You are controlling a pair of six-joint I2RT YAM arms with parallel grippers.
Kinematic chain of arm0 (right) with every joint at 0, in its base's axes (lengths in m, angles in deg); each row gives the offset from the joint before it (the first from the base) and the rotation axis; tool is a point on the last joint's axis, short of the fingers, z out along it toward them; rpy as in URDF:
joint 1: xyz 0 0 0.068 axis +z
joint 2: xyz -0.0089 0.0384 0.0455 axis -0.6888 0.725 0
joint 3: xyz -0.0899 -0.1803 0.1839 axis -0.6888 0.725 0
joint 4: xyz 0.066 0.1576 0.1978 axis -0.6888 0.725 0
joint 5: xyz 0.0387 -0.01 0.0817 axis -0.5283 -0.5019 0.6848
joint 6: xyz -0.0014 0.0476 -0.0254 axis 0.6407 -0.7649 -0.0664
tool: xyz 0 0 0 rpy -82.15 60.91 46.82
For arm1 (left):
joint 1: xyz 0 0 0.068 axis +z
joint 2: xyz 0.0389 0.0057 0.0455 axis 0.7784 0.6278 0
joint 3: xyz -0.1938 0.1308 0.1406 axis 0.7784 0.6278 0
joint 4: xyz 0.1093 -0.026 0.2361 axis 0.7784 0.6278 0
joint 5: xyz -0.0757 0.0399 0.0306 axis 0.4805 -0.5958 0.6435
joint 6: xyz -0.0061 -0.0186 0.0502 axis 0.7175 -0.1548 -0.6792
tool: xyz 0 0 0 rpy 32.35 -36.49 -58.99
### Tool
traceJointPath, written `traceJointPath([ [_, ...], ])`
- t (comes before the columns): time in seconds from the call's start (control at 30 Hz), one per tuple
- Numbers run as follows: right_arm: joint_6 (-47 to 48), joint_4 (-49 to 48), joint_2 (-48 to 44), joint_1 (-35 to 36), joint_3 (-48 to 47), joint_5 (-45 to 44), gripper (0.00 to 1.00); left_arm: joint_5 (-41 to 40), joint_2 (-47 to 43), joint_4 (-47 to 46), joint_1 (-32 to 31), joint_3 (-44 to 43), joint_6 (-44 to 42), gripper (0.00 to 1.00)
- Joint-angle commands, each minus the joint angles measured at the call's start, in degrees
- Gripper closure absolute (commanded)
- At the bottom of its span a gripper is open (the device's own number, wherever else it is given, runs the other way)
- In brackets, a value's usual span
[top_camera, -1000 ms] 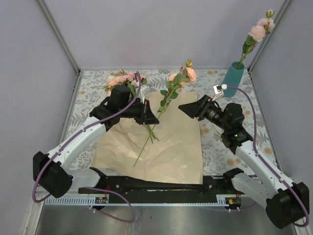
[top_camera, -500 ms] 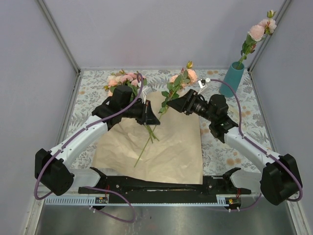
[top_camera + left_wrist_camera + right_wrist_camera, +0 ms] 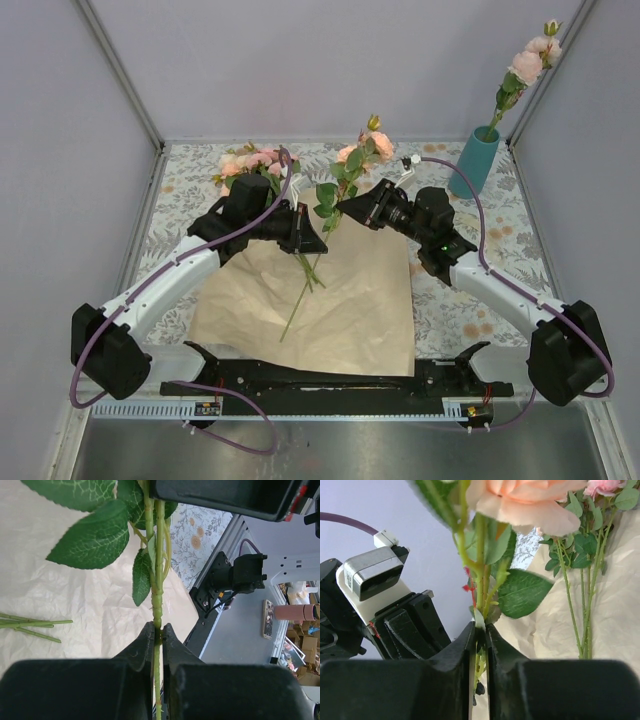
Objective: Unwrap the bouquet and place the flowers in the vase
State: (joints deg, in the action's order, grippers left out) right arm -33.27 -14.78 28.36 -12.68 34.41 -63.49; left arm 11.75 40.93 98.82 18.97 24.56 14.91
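Note:
One flower point(image 3: 357, 153), a peach rose with green leaves, is held by both arms over the unfolded kraft paper point(image 3: 350, 300). My left gripper point(image 3: 318, 240) is shut on the stem's lower part point(image 3: 158, 610). My right gripper point(image 3: 343, 207) is shut on the same stem among the leaves point(image 3: 481, 600), with the peach head point(image 3: 525, 500) above its jaws. The rest of the bouquet's flowers point(image 3: 250, 160) lie at the paper's back left corner. The teal vase point(image 3: 473, 162) stands at the back right and holds a pink flower point(image 3: 525, 65).
Cut green stems point(image 3: 310, 268) lie on the paper below my left gripper. The floral tablecloth point(image 3: 450, 300) is bare on the right of the paper. Grey walls close the back and sides. A black rail point(image 3: 320, 378) runs along the near edge.
My right arm has swung left from near the vase to the held flower and its jaws have closed on the stem. The flower now stands a little more upright. My left arm has stayed put.

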Motion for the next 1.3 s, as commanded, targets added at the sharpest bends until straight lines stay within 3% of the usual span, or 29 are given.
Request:
traceJointPath([
  [0.0, 0.70, -1.65, -2.22, 0.61, -2.17, -6.07, 0.89, 2.09, -2.00, -2.50, -0.20, -1.03, 0.02, 1.00],
  [0.1, 1.06, -1.74, -2.92, 0.61, -1.91, -6.95, 1.00, 1.91, -2.44, -2.50, -0.20, -0.94, -0.07, 1.00],
  [0.2, 0.80, -3.05, -3.27, 0.61, -1.03, -7.65, 1.00, 1.12, -2.87, -2.50, -0.20, -0.85, -0.07, 0.92],
  [0.4, 4.82, -4.64, -5.37, 0.61, -0.59, -10.98, 1.00, -1.07, -3.75, -1.18, -0.20, -1.03, -0.33, 0.30],
  [0.57, 16.06, -2.36, -10.38, 0.53, -1.91, -20.39, 1.00, -2.83, -6.91, 0.05, -0.29, 0.11, -0.69, 0.01],
  [0.73, 30.82, 0.62, -14.78, 0.44, -5.50, -30.40, 1.00, -7.56, -11.56, 2.69, -0.29, 1.87, -2.35, 0.01],
  [0.9, 53.05, -2.77, -17.60, 0.00, -9.55, -40.78, 1.00, -16.18, -16.58, 1.02, -0.29, 6.87, -1.65, 0.01],
  [1.03, 66.77, -8.33, -17.60, -2.63, -11.66, -43.60, 1.00, -22.59, -18.25, 2.42, -0.64, 6.71, -1.91, 0.01],
  [1.27, 75.93, -9.38, -12.34, -15.19, -22.81, -40.79, 1.00, -32.01, -20.10, 3.74, -0.73, 6.18, -1.92, 0.01],
])
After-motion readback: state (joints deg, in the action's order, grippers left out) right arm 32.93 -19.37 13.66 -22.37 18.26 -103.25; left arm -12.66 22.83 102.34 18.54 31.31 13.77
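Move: My left hand still grips the flower's stem; my right fingers are around the same stem farther up, not yet fully closed, the blossoms about 12 cm ahead, 4 to the right and 7 above it. From my right hand the vase, already holding one flower, stands roughly 23 cm ahead, 36 to the right, its middle 17 below. The remaining stems' middle lies some 19 cm ahead, 9 left and 24 below my left hand, on the paper. My right fingers finish closing on the upper stem, then my left hand opens wide, lets go and backs off about 7 cm to the left. With the flower, my right hand speeds up and to the right, some 23 cm each way, swinging over towards the vase's side while the wrist turns clockwise and tips the fingers upward, about 90 degrees in all, until they point forward and up. ##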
